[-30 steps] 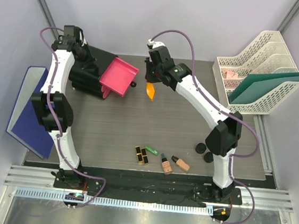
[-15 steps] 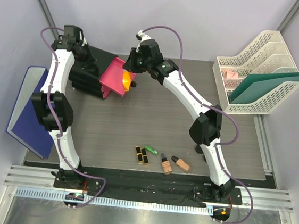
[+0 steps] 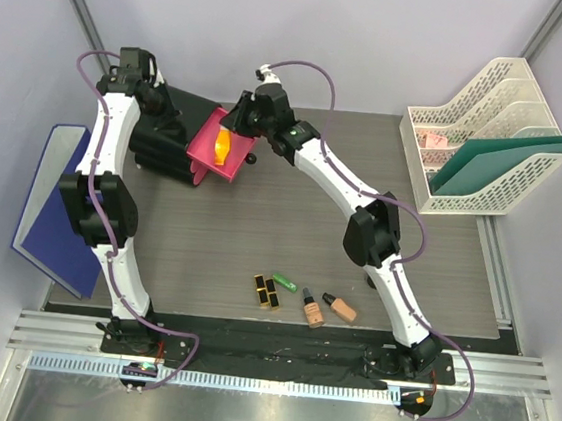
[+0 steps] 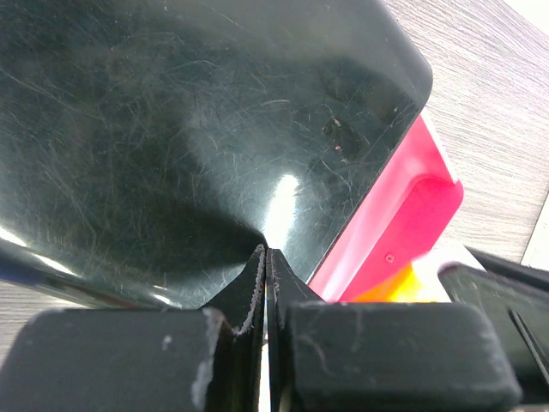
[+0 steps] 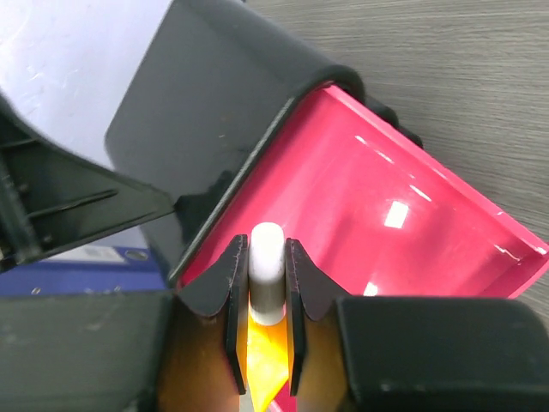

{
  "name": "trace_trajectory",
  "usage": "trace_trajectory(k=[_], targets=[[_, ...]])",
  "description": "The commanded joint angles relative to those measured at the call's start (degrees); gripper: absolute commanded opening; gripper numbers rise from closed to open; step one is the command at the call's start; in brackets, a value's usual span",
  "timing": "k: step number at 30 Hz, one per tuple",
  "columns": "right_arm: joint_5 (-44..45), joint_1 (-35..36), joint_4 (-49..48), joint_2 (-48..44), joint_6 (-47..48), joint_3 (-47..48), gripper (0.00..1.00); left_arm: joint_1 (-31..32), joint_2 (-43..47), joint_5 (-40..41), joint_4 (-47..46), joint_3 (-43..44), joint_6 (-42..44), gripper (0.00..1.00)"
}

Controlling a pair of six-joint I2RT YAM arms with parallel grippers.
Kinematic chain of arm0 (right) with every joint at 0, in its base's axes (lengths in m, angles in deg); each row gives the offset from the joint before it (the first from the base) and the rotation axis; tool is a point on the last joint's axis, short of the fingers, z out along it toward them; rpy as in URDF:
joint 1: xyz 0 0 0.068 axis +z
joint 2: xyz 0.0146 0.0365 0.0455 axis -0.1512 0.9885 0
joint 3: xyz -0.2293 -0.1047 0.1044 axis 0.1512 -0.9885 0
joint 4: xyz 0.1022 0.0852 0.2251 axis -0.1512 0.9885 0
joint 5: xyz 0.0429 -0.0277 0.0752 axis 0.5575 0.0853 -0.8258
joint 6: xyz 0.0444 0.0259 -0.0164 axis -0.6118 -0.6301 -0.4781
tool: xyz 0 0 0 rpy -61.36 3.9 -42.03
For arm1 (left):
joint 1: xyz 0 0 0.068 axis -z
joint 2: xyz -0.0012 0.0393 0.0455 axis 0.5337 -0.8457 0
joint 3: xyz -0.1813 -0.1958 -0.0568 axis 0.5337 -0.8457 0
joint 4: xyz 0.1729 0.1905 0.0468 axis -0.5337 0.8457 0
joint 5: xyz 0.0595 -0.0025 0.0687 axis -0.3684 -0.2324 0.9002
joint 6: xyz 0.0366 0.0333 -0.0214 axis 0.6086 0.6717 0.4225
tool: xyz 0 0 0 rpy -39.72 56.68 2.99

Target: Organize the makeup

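My right gripper [image 5: 267,254] is shut on the white cap of the orange tube [image 5: 267,330] and holds it over the open pink drawer [image 5: 386,215] of the black box [image 5: 214,94]. From above, the tube [image 3: 223,147] hangs inside the drawer [image 3: 209,133]. My left gripper [image 4: 268,257] is shut, tips against the black box's top [image 4: 197,129]. Near the front edge lie two black-and-gold lipsticks [image 3: 267,292], a green tube [image 3: 284,282] and two beige foundation bottles [image 3: 312,309] [image 3: 340,306]. The right arm hides the compacts.
A white file rack [image 3: 473,110] with a green folder [image 3: 497,163] stands at the back right. A blue binder [image 3: 51,196] lies off the table's left edge. The black box [image 3: 163,133] sits at the back left.
My right gripper has carried the orange tube leftward, from beside the pink drawer to over and down into it. The left arm has not moved.
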Motion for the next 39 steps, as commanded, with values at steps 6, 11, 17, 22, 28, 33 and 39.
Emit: trace_trajectory(k=[6, 11, 17, 22, 28, 33, 39], targets=[[5.3, 0.2, -4.6, -0.7, -2.4, 1.3, 0.56, -0.4, -1.6, -0.6, 2.7, 0.8, 1.5, 0.00], [7.7, 0.2, -4.5, -1.2, -1.4, 1.5, 0.82, -0.5, -1.7, -0.8, 2.9, 0.8, 2.0, 0.00], [8.1, 0.2, -4.6, -2.2, -0.6, 2.0, 0.96, -0.6, -1.8, -0.3, 3.0, 1.0, 2.0, 0.00], [8.6, 0.1, -3.2, -6.0, 2.0, 2.0, 1.00, -0.7, -2.0, -0.2, 3.2, 1.7, 1.8, 0.00], [8.7, -0.8, 3.8, -17.8, 9.1, -8.9, 1.00, -0.8, -2.6, -0.6, 3.9, 2.4, 1.6, 0.00], [8.1, -1.0, 18.4, -28.5, 17.2, -20.2, 1.00, -1.0, -2.9, -0.6, 4.1, 2.4, 1.8, 0.00], [13.1, -0.9, 33.9, -37.8, 21.1, -38.8, 1.00, -0.9, -3.5, -0.7, 4.2, 2.4, 1.8, 0.00]])
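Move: The right hand holds the orange tube by its white cap over the open pink drawer, whose middle lies about 3 cm back and some 5 cm below it. The black organizer's middle is roughly 12 cm to this hand's left, 3 cm back and 8 cm down; the drawer's black knob sits about 5 cm right, 7 cm back and 7 cm below. From the left hand the drawer is some 11 cm right, 2 cm back and 4 cm down. Forward and slightly down, about 2 cm and slowly, the right hand eases the orange tube over the pink drawer, turning a little clockwise while its fingers open wide and let go. Emptied, it sweeps away rightward, back and up, some 18 cm, fingers tipping about 20 degrees farther down. The left hand stays put, shut fingers resting on the black organizer. ##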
